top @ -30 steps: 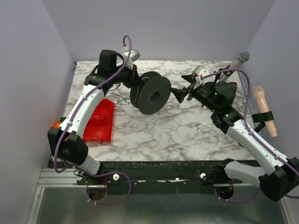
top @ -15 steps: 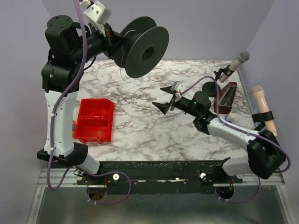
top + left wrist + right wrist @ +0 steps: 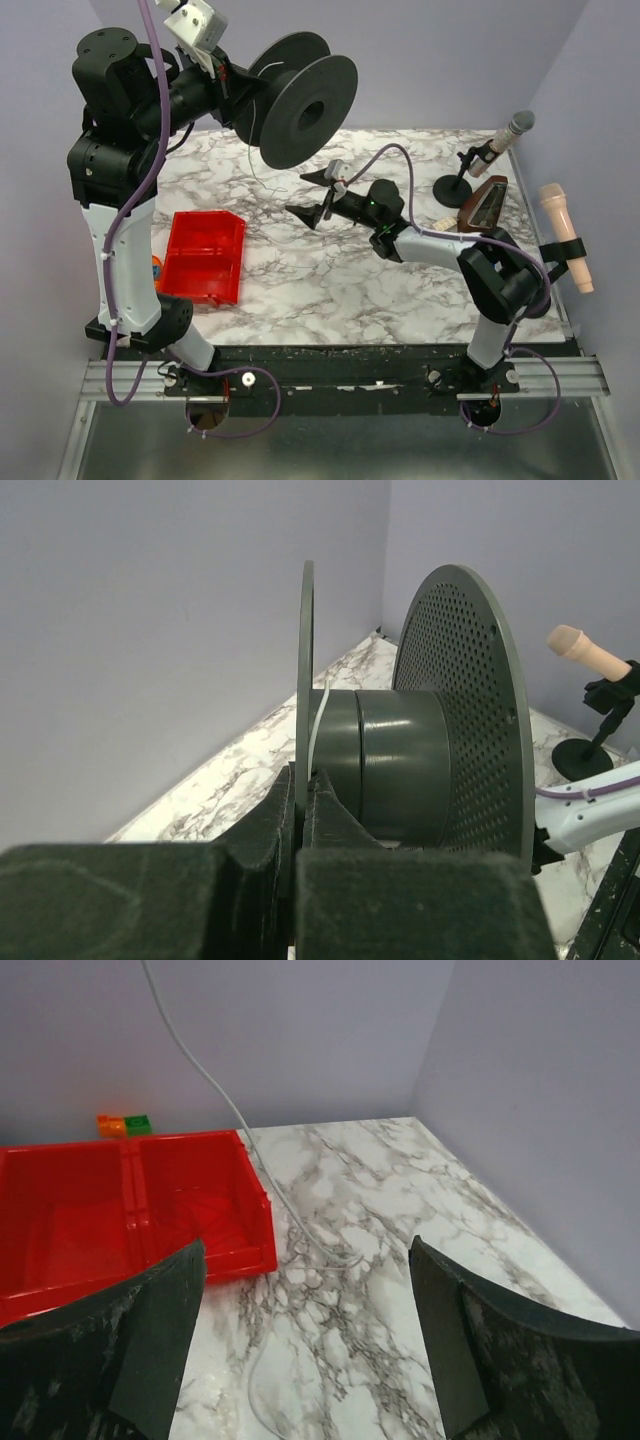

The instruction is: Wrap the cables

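Note:
A black spool (image 3: 300, 110) with two wide flanges hangs in the air over the table's back left. My left gripper (image 3: 228, 85) is shut on its rear flange; in the left wrist view the fingers (image 3: 270, 820) clamp the thin flange (image 3: 304, 660) beside the hub. A thin white cable (image 3: 256, 160) hangs from the spool to the table. In the right wrist view the cable (image 3: 215, 1090) comes down and lies in loops beside the red bin. My right gripper (image 3: 312, 197) is open and empty, well above the middle of the table, pointing left at the cable (image 3: 310, 1330).
A red bin (image 3: 205, 255) sits at the left, with orange and green blocks (image 3: 125, 1123) at its left side. A microphone on a stand (image 3: 490, 150) and a brown wooden case (image 3: 485, 205) stand at the back right. A peach microphone (image 3: 565, 235) is on a stand at the table's right edge.
My left arm lifted the spool from the table high into the air. My right arm stretched left across the table toward the hanging cable.

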Controlling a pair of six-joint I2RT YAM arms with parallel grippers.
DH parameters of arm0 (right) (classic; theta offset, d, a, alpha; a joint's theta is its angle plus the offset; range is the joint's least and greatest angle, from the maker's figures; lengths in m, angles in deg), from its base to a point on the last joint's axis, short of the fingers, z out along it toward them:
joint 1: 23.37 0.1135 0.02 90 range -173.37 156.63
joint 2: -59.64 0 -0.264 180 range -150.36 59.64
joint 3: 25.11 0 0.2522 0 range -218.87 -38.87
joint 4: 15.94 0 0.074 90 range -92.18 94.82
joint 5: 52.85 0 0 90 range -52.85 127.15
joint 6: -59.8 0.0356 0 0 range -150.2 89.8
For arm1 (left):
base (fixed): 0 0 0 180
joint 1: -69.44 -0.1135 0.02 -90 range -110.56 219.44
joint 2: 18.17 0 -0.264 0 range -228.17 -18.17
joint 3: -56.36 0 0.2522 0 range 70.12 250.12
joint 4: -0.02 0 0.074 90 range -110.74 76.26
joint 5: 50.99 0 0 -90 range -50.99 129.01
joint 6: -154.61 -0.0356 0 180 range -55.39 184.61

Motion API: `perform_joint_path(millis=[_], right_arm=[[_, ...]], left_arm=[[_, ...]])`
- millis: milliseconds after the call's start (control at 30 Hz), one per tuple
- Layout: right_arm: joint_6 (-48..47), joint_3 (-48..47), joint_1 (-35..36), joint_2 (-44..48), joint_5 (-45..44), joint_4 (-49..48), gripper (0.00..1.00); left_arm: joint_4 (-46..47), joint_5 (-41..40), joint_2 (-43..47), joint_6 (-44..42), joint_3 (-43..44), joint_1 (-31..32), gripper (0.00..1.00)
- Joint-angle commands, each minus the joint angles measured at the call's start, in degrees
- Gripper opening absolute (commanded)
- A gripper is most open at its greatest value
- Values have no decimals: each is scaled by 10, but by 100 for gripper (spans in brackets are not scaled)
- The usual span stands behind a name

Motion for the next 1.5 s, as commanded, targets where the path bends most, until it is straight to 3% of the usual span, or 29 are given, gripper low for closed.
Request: perform_joint_path(millis=[0,367,467,533,567,633,767,967,1100,1300,1467], right_arm=[[39,-61,9,-70,-1,-35,90],[170,-155,16,-190,-21,-94,85],[231,-178,17,-225,-31,-135,78],[268,-189,17,-242,-43,-158,62],[284,-192,16,-250,-48,-168,49],[298,-192,16,-253,-53,-182,35],[308,-123,4,-214,-105,-208,1],[357,12,-107,-97,-135,-186,1],[316,71,-159,-5,-140,-110,1],[238,48,-189,99,-145,80,1],[191,-51,-198,134,-137,273,1]], left_arm=[[8,9,1,10,36,1,0],[10,47,-7,55,70,1,0],[17,54,-10,68,78,1,0],[19,53,-10,69,83,1,0],[21,51,-10,69,85,1,0],[19,49,-8,66,85,1,0],[-8,46,-1,34,78,1,0],[-79,33,22,-76,34,0,0],[-111,38,36,-140,-26,-1,0],[-160,36,71,-277,-200,-1,0],[-138,17,105,-329,-378,2,0]])
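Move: From the right hand, open, the cable's dangling end is about 7 cm left, 5 cm ahead and 4 cm lower; the red box lies some 24 cm left, 7 cm back and 20 cm down, and the spool is roughly 33 cm above and 4 cm back, level sideways. The left hand, already gripping the spool's flange, has that cable end about 9 cm ahead, straight across from it and 35 cm below. The right hand reaches left and forward while dipping, about 8 cm in all, pinches the dangling cable end between its closing fingers, then draws it some 23 cm to the right, rising about 9 cm and going a little farther forward. The left hand keeps its grip on the spool's flange, easing slightly back and up, then lowers fast by some 18 cm as its fingertips tip downward. ##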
